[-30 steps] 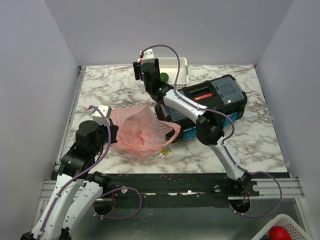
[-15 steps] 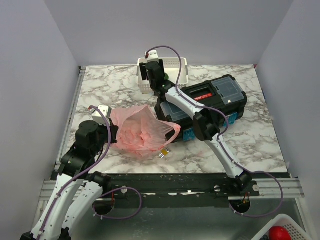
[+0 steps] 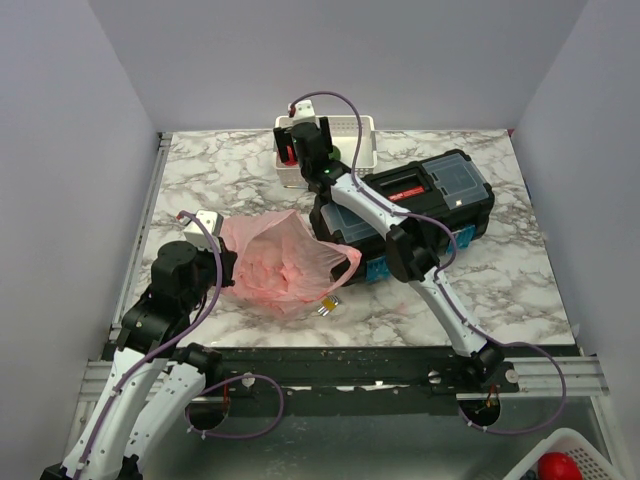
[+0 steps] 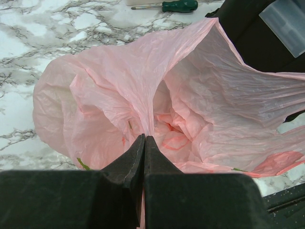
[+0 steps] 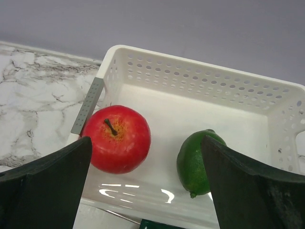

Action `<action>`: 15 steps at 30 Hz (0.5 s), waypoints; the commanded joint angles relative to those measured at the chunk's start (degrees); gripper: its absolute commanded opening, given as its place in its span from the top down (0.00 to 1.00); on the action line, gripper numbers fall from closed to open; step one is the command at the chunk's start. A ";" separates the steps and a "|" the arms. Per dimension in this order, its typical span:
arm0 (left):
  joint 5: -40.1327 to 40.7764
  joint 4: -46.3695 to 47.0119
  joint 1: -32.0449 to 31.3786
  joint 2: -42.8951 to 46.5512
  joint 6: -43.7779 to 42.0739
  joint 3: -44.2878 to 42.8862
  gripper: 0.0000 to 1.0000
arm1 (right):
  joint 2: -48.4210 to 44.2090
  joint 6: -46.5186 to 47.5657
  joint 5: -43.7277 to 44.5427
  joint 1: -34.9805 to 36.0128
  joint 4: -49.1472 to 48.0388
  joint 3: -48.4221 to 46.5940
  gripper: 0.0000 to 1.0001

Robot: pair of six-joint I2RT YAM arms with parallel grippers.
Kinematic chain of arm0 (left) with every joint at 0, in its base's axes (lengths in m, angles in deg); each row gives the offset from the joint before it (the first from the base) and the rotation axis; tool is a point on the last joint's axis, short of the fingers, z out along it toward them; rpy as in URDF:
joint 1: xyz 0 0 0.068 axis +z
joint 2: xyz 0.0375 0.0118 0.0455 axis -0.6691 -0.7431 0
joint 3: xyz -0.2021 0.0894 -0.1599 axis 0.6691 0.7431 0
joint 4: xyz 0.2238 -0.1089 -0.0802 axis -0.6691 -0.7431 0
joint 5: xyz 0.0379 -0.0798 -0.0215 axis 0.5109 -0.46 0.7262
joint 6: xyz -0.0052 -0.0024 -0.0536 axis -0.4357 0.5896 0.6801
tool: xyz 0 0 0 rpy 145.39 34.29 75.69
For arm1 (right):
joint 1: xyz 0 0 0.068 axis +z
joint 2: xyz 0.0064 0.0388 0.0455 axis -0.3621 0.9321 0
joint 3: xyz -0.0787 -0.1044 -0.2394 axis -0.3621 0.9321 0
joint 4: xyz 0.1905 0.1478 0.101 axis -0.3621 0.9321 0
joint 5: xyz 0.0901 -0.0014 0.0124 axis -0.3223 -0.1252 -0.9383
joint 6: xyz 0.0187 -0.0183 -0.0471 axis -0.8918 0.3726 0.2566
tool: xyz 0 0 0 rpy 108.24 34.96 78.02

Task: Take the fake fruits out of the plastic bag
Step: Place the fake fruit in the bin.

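Observation:
The pink plastic bag (image 3: 280,262) lies crumpled on the marble table, its mouth gaping toward the toolbox. My left gripper (image 4: 144,138) is shut on the bag's near rim (image 4: 119,90); inside, only wrinkled film shows. Two of the fake fruits rest in the white perforated basket (image 5: 200,71): a red apple (image 5: 116,138) and a dark green one (image 5: 198,162). My right gripper (image 5: 145,143) hovers open just above them, one finger outside each fruit, holding nothing. From above, the right gripper (image 3: 303,150) is over the basket (image 3: 355,135) at the back.
A black toolbox (image 3: 440,195) sits right of the bag, under the right arm. A small yellow clip (image 3: 327,306) lies by the bag's near corner. A green-handled screwdriver (image 4: 178,5) lies beyond the bag. Another white basket (image 3: 575,450) stands off the table, bottom right.
My right gripper shifted slightly over the basket and opened wide; the red apple now lies free in the basket. The left arm and the bag have stayed put.

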 commanded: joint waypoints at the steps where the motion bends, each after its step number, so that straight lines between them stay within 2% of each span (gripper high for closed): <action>1: -1.14 0.40 -0.12 0.07 -0.49 0.00 1.00 | -1.38 1.68 -0.75 -0.46 2.45 -1.34 0.03; 9: -1.23 0.30 -0.05 -0.28 -0.49 0.00 1.00 | -11.93 -4.63 -2.58 -0.06 5.36 7.69 0.03; 15: -1.24 0.30 -0.06 -0.59 -0.49 -0.06 1.00 | -22.16 -5.24 -3.55 2.95 5.78 18.36 0.04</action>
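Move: Just beyond and below the right hand's open fingers is the red apple in the white bin, about 2 cm ahead, 3 cm left and 5 cm down. At the same depth the green lime lies 2 cm ahead and 6 cm right. The screwdriver lies 8 cm back, 2 cm right and lower; the pink bag is some 30 cm back, 3 cm left. From the left hand, the apple lies roughly 38 cm ahead, 13 cm right, 10 cm down. Backing out of the white bin with its fingers already wide open and empty, the right hand eases back almost level at first, then climbs as it draws back, away from the apple and lime: about 4 cm back and nearly as much up, edging slightly right. The fingers stay open and the wrist hardly turns. ##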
